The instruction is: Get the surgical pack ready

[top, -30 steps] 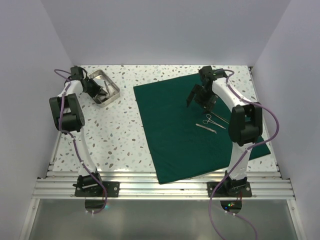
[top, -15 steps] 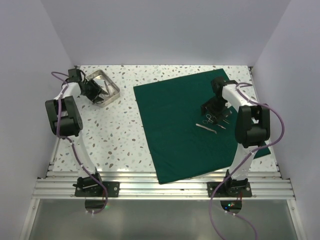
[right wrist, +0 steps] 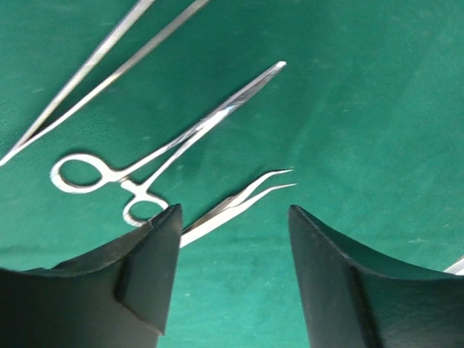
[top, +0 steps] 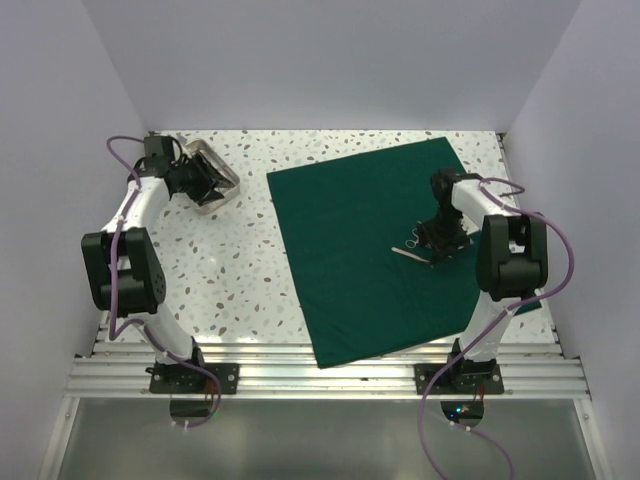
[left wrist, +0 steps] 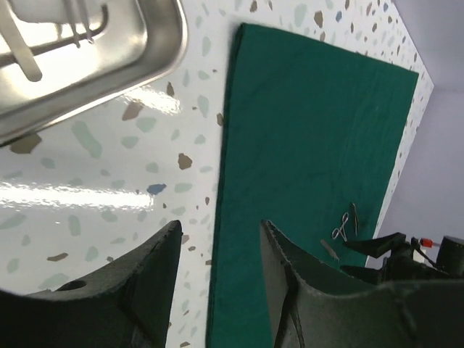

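The surgical pack's dark green drape (top: pixel 350 240) lies flat on the right half of the table, also seen as drape (left wrist: pixel 304 130) and drape (right wrist: pixel 355 101). On it lie ring-handled forceps (right wrist: pixel 145 156), curved tweezers (right wrist: pixel 243 197) and long straight tweezers (right wrist: pixel 101 61). My right gripper (top: pixel 437 243) hangs open just above the cloth, and at the right gripper (right wrist: pixel 233 214) the curved tweezers run from behind its left finger into the gap, ungripped. My left gripper (top: pixel 200 180) is open and empty beside the steel tray (top: pixel 228 186); the left gripper (left wrist: pixel 220 226) looks across the table to the drape's edge.
The steel tray (left wrist: pixel 145 51) at the back left holds a few metal instruments (left wrist: pixel 29 61) and something white (left wrist: pixel 43 9). Speckled tabletop (top: pixel 220 260) lies between tray and drape. White walls close in on three sides, and a metal rail (top: pixel 320 375) runs along the near edge.
The left gripper opened and drew back from the tray as its elbow swung toward the near edge. The right gripper came down to the instruments on the drape, and its jaws narrowed.
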### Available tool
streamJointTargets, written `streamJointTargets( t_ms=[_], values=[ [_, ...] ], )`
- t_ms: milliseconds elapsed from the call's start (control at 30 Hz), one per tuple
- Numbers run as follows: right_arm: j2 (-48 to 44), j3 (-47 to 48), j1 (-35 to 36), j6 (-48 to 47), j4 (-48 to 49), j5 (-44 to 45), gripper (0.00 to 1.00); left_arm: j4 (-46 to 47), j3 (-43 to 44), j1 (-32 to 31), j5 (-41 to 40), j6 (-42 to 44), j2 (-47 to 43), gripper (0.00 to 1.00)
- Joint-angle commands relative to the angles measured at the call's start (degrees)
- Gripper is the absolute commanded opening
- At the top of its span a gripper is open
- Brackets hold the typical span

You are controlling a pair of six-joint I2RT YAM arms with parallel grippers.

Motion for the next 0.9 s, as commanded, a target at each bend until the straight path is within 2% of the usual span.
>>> streamJointTargets(
  t_ms=[0, 267, 567, 700, 767, 867],
  values=[
    [-1.49, -1.51, -0.15, 5.06, -0.52, 1.62, 0.61, 1.8, -1.33, -2.11, 1.22, -1.03, -2.62, 0.51],
    [0.1, -2.92, -0.24, 7.0, 1.32, 0.83, 0.55, 1.62, -0.36, -5.98, 2.27, -0.32, -1.92, 0.48],
    [2.74, -1.52, -0.24, 7.43, 0.62, 0.39, 0.38, 1.01, -0.36, -8.53, 2.27, 0.99, -2.53, 0.47],
    [1.95, -1.69, -0.24, 7.35, -0.61, 0.39, 0.2, 1.1, -0.8, -8.53, 3.15, 1.43, -2.79, 0.47],
    [0.02, -1.78, -0.24, 6.47, -1.84, 0.56, 0.18, 1.45, -0.98, -10.46, 5.08, 1.7, -2.97, 0.47],
    [-3.5, -1.87, 0.38, 3.76, -3.51, -0.22, 0.08, 4.6, -1.94, -12.04, 10.17, 2.57, -3.5, 0.48]
  ],
)
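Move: The curved tweezers lie just under the right hand, their middle about 2 cm to its left, 1 cm back and 2 cm below. At the same height, the scissor-handled clamp is about 3 cm ahead and 2 cm right of that hand, and the straight tweezers some 6 cm ahead and 4 cm right. From the left hand the curved tweezers are about 50 cm right, 14 cm back and 16 cm down. Right hand sinks 2 cm, easing back, and pinches the curved tweezers; left swings 8 cm right, off the tray. ##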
